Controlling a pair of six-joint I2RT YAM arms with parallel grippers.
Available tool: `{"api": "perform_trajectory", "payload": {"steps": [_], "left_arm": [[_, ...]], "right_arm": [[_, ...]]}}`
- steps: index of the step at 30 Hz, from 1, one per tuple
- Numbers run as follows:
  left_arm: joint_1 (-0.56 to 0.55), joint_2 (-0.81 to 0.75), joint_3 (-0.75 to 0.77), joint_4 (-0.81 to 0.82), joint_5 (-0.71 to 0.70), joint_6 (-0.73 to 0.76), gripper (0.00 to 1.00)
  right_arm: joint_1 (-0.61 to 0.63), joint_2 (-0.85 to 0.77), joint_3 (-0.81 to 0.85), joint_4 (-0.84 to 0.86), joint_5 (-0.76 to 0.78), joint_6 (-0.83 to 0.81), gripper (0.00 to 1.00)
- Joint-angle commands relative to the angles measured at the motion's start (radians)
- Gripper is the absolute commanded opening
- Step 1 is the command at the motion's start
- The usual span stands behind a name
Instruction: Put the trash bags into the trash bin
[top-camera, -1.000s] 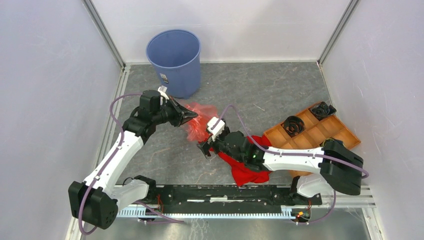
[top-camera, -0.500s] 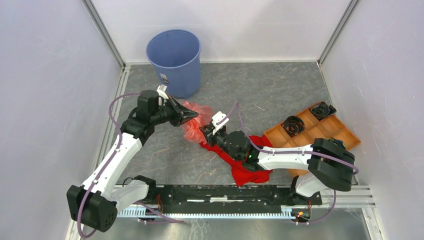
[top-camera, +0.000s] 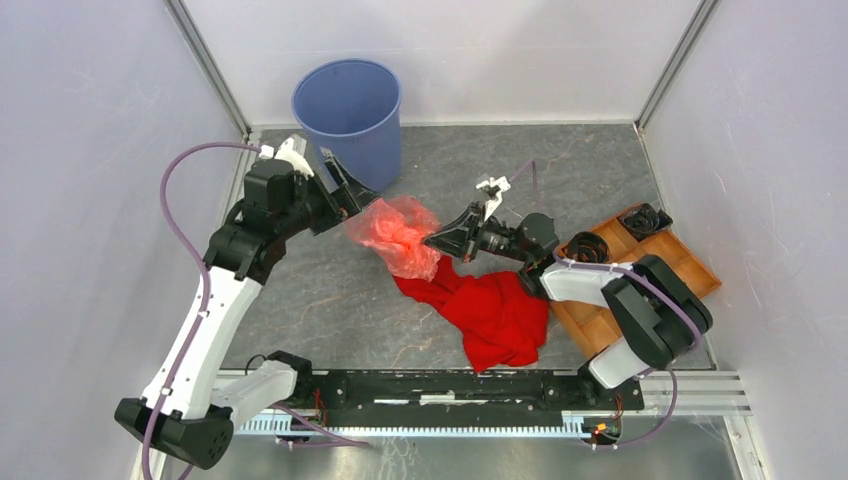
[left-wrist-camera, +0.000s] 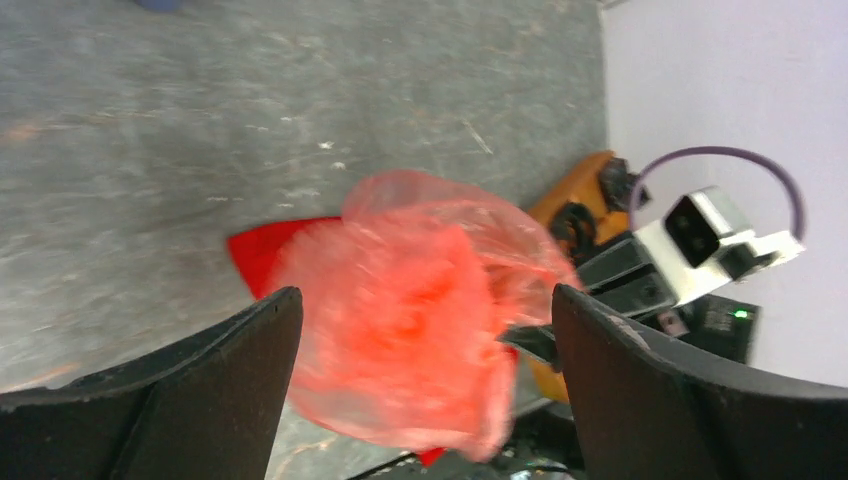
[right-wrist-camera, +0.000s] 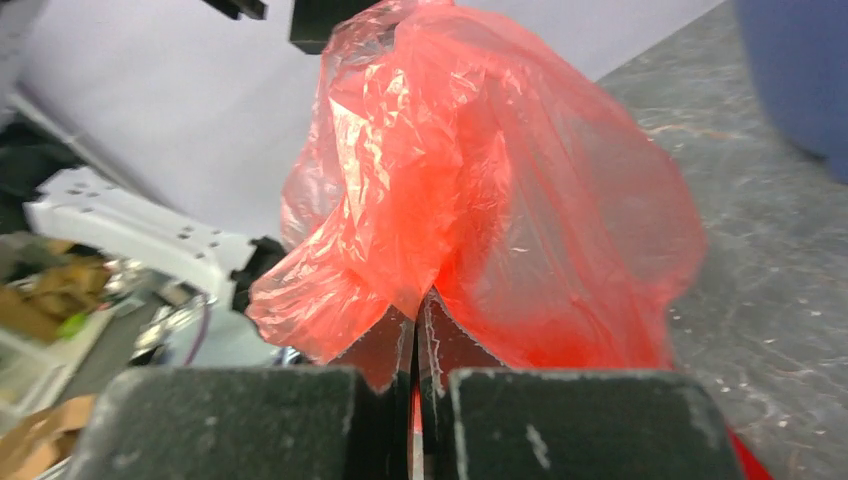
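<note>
The trash bag (top-camera: 398, 236) is a wrinkly translucent red-orange film, held up off the table between the two arms. My right gripper (top-camera: 432, 240) is shut on its right edge; the film (right-wrist-camera: 480, 190) is pinched between the fingertips and billows above them. My left gripper (top-camera: 350, 203) stands open just left of the bag, which hangs blurred (left-wrist-camera: 410, 320) between the wide-spread fingers without touching them. The blue trash bin (top-camera: 349, 122) stands upright at the back, right behind the left gripper, and looks empty.
A red cloth (top-camera: 485, 312) lies on the table under and right of the bag. An orange-brown compartment tray (top-camera: 640, 262) with dark items sits at the right, beside the right arm. White walls close in on three sides.
My left gripper let go of the bag, opened wide and drew back toward the bin. My right gripper closed on the bag and rose a little, taking it over from the left.
</note>
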Motion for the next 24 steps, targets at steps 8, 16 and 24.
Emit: {"api": "perform_trajectory", "payload": {"steps": [8,16,24], "left_arm": [[0.003,-0.075,-0.113,-0.105,-0.22,0.078,0.93],[0.003,-0.066,-0.161,0.012,-0.039,0.039,0.75],[0.003,-0.075,-0.163,0.052,0.051,0.012,0.59]], "right_arm": [[-0.121,0.08,-0.053,0.46,-0.306,0.341,0.0],[-0.12,0.054,-0.059,0.358,-0.311,0.26,0.0],[-0.12,0.058,-0.053,0.267,-0.306,0.186,0.01]]}}
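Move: Below and to the right of the open left fingers hangs the red trash bag, its middle about 7 cm right, 3 cm back and 8 cm lower. The right fingers already pinch its right end, so its middle is some 6 cm to their left, level with them. The trash bin stands about 28 cm ahead and 12 cm left of the right hand, 9 cm lower; the red cloth about 8 cm back, 12 cm right, 22 cm below. Sinking some 6 cm to about the bag's level, the left hand first sweeps 4 cm left, then comes back right as it settles, drawing back slightly and half closing its wide-open fingers. The right hand keeps its pinch and draws the bag about 3 cm right and 2 cm back, turning some 10 degrees counter-clockwise, then stays there. ##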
